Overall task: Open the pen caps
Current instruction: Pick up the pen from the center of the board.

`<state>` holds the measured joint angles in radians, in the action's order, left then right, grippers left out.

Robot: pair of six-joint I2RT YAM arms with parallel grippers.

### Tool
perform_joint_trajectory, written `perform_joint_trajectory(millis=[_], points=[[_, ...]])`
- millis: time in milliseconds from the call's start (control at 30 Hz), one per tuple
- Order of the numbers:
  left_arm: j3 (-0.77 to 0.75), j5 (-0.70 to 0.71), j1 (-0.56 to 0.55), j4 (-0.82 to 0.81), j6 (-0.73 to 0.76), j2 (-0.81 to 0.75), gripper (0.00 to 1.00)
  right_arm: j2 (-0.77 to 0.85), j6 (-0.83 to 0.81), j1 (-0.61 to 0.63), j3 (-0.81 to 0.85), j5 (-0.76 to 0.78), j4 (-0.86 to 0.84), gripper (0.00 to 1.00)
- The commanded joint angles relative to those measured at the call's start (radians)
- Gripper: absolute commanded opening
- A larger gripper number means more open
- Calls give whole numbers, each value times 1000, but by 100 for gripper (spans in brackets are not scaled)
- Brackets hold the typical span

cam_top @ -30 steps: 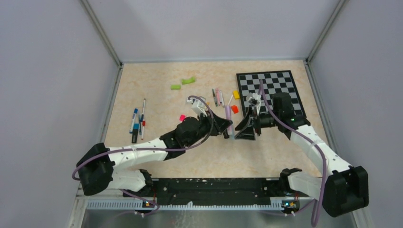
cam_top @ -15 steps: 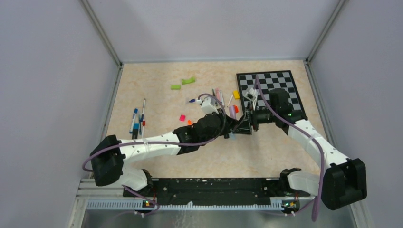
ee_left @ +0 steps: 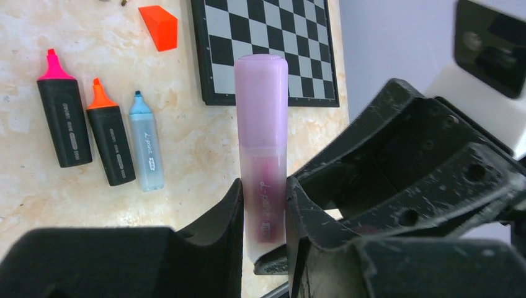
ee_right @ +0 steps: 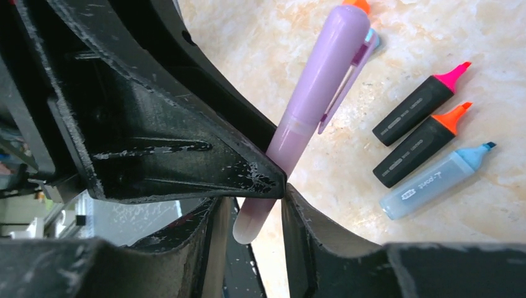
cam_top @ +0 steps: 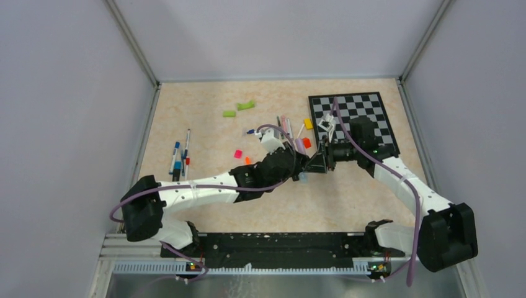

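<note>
A purple highlighter [ee_left: 260, 124] stands upright between the pads of my left gripper [ee_left: 263, 211], which is shut on its translucent barrel. Its purple pen cap [ee_left: 260, 93] is on and points up. My right gripper [ee_right: 251, 211] meets it from the right, its jaws narrowly open around the barrel's pale lower end [ee_right: 254, 223], with a slim gap showing on one side. In the top view the two grippers meet at mid-table [cam_top: 308, 164]. Three uncapped pens lie below: pink-tipped [ee_left: 62, 124], orange-tipped [ee_left: 111, 146], pale blue [ee_left: 146, 149].
The chessboard [cam_top: 366, 112] lies just behind the right gripper. An orange block [ee_left: 160, 26] and a yellow block [cam_top: 308, 123] sit near it. Green pieces [cam_top: 246, 105] lie at the back. Thin pens [cam_top: 180, 158] lie at the left. Small pink [cam_top: 237, 153] and orange [cam_top: 247, 160] caps lie near the left arm.
The left arm has kept the purple highlighter in nearly the same place. The right gripper has moved in to meet it, and its jaws have narrowed around the pen's lower end.
</note>
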<state>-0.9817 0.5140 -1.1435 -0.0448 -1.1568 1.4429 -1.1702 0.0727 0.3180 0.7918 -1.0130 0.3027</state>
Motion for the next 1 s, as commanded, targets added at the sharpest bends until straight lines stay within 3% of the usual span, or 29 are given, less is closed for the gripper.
perform_joint_trajectory(millis=[0,167,300,367,500,667,767,867,967], points=[[-34,23,-26,-64,10,2,0,-19,79,12,-14,-14,-95,34],[-14,21,-28,-109,26,-8,0,-37,105,11,-20,-23,-121,25],[3,0,-28,-157,66,-14,1,-39,100,10,-18,-29,-126,0],[17,-1,-28,-174,94,-23,13,-38,86,10,-15,-38,-119,0],[78,9,-28,-241,206,-81,51,-25,73,-8,-30,-95,-144,0],[236,-12,-27,-439,427,-230,96,2,44,-35,-74,-184,-190,0],[326,-91,-14,-527,585,-361,99,23,34,-58,-107,-252,-227,0],[402,-142,16,-542,640,-490,99,44,17,-77,-137,-303,-255,0],[452,-351,118,-538,639,-580,99,54,-3,-92,-154,-340,-268,0]])
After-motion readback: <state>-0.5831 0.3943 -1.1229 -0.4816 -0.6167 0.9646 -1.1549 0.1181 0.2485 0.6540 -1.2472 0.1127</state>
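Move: Between the right hand's open fingers stands the pen's lower end, the pen's middle some 4 cm above and 2 cm ahead of that hand. The left hand still holds the pen, whose middle is about 3 cm above it and 1 cm ahead. On the table roughly 16 cm below the right hand lie the blue highlighter, about 13 cm ahead and 1 cm to the right, and the orange-tipped highlighter, 13 cm ahead and 3 cm to the left. Settling about 1 cm down, the right hand closes on the pen's lower end while the left keeps its hold. Then the left fingers open wide and that hand leaves up and to the left, some 8 cm each way and a little back, its fingertips tilting up about 30 degrees; the right, gripping on, draws back a couple of centimetres. ##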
